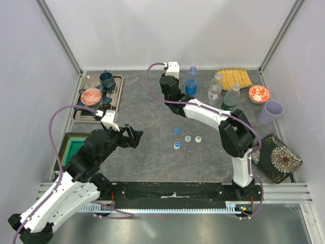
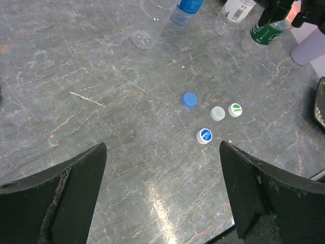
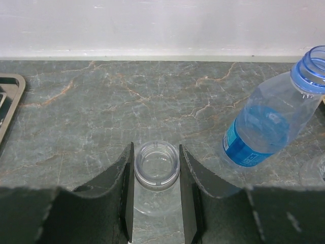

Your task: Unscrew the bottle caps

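Observation:
My right gripper [image 3: 156, 152] is shut on the open neck of the tall clear bottle [image 3: 157, 163], which stands on the table at the back [image 1: 169, 87]. Just right of it the blue-labelled bottle [image 3: 269, 127] stands without a cap. The plain clear bottle [image 1: 216, 87] and the green-labelled bottle [image 1: 231, 97] stand further right. Several loose caps lie mid-table: a blue cap [image 2: 189, 99], a clear cap [image 2: 217, 113], a green-and-white cap [image 2: 234, 109] and a blue-and-white cap [image 2: 204, 135]. My left gripper [image 2: 162, 146] hangs open over bare table, near the caps [image 1: 134, 136].
A metal tray [image 1: 118, 96] with a dark cup and a red-patterned bowl sits at the back left, and a teal bin [image 1: 76, 146] lies under my left arm. At the right are a yellow cloth [image 1: 233, 77], a red bowl [image 1: 259, 93], the lilac cup [image 1: 270, 112] and a dark floral box [image 1: 277, 157].

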{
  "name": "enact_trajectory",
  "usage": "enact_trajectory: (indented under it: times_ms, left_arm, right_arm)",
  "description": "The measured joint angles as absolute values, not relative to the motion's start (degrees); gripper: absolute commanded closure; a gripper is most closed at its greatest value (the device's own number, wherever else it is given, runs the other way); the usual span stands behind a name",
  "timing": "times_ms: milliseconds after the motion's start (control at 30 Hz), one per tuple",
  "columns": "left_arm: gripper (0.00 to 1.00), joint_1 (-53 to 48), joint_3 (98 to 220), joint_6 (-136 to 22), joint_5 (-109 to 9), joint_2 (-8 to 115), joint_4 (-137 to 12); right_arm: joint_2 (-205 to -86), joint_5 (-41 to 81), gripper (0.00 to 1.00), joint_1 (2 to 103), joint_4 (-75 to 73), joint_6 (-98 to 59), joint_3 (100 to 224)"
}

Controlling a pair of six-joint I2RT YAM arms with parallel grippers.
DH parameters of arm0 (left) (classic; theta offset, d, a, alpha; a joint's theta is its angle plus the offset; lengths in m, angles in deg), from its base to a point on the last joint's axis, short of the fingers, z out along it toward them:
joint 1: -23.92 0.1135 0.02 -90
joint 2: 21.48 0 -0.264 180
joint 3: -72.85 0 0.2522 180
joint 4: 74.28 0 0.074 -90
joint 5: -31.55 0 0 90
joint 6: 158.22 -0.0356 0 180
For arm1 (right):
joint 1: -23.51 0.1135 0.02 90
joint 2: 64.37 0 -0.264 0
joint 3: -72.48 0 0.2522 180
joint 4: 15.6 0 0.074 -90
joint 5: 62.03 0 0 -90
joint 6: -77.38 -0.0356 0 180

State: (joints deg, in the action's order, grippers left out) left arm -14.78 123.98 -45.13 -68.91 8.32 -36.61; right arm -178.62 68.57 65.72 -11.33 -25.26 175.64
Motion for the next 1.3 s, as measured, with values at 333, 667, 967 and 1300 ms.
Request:
enact_trajectory:
  times_ms: [333,667,967,1300]
  left_arm:
    - [0.02,-14.78,123.98,-45.13,-68.86,8.61,-36.61]
    - [0.02,-14.78,123.98,-45.1,-68.77,8.67,-36.61]
    - [0.02,-14.78,123.98,-45.1,-68.77,9.39,-36.61]
    - [0.01,-14.78,124.35,-45.1,-68.84,10.59,-36.57]
  right_arm:
    - [-179.43,67.43,0.5,65.66,-7.09,-25.24,178.09]
    - [-179.43,66.1,0.27,65.66,-2.44,-25.81,178.9]
    - [-179.21,65.73,0.14,65.66,1.56,-25.87,181.2]
    - [-165.68,65.99,0.05,66.1,7.83,-26.24,180.32]
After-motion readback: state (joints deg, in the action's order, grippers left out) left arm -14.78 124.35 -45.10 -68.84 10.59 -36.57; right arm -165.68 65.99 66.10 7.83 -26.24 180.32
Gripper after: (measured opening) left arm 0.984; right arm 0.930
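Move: Gripped by the neck in the right hand, the clear bottle already seems to stand on the table, its middle straight below the fingers by about 9 cm. The blue bottle is about 10 cm to the right and 3 cm farther out; the white-label bottle is some 19 cm right and level with the hand; the green-label one is about 25 cm right and 5 cm back. From the left hand, the clear bottle lies roughly 28 cm ahead and 15 cm right, its middle some 10 cm lower. Letting go of the clear bottle's neck, the right hand at first nearly stays in place, sinking only 1.5 cm as its fingers tip a little downward and spread from their grip to almost fully open. Then it rises fast by some 10 cm, drawing back about 4 cm and slightly right, and comes clear of the bottle. ##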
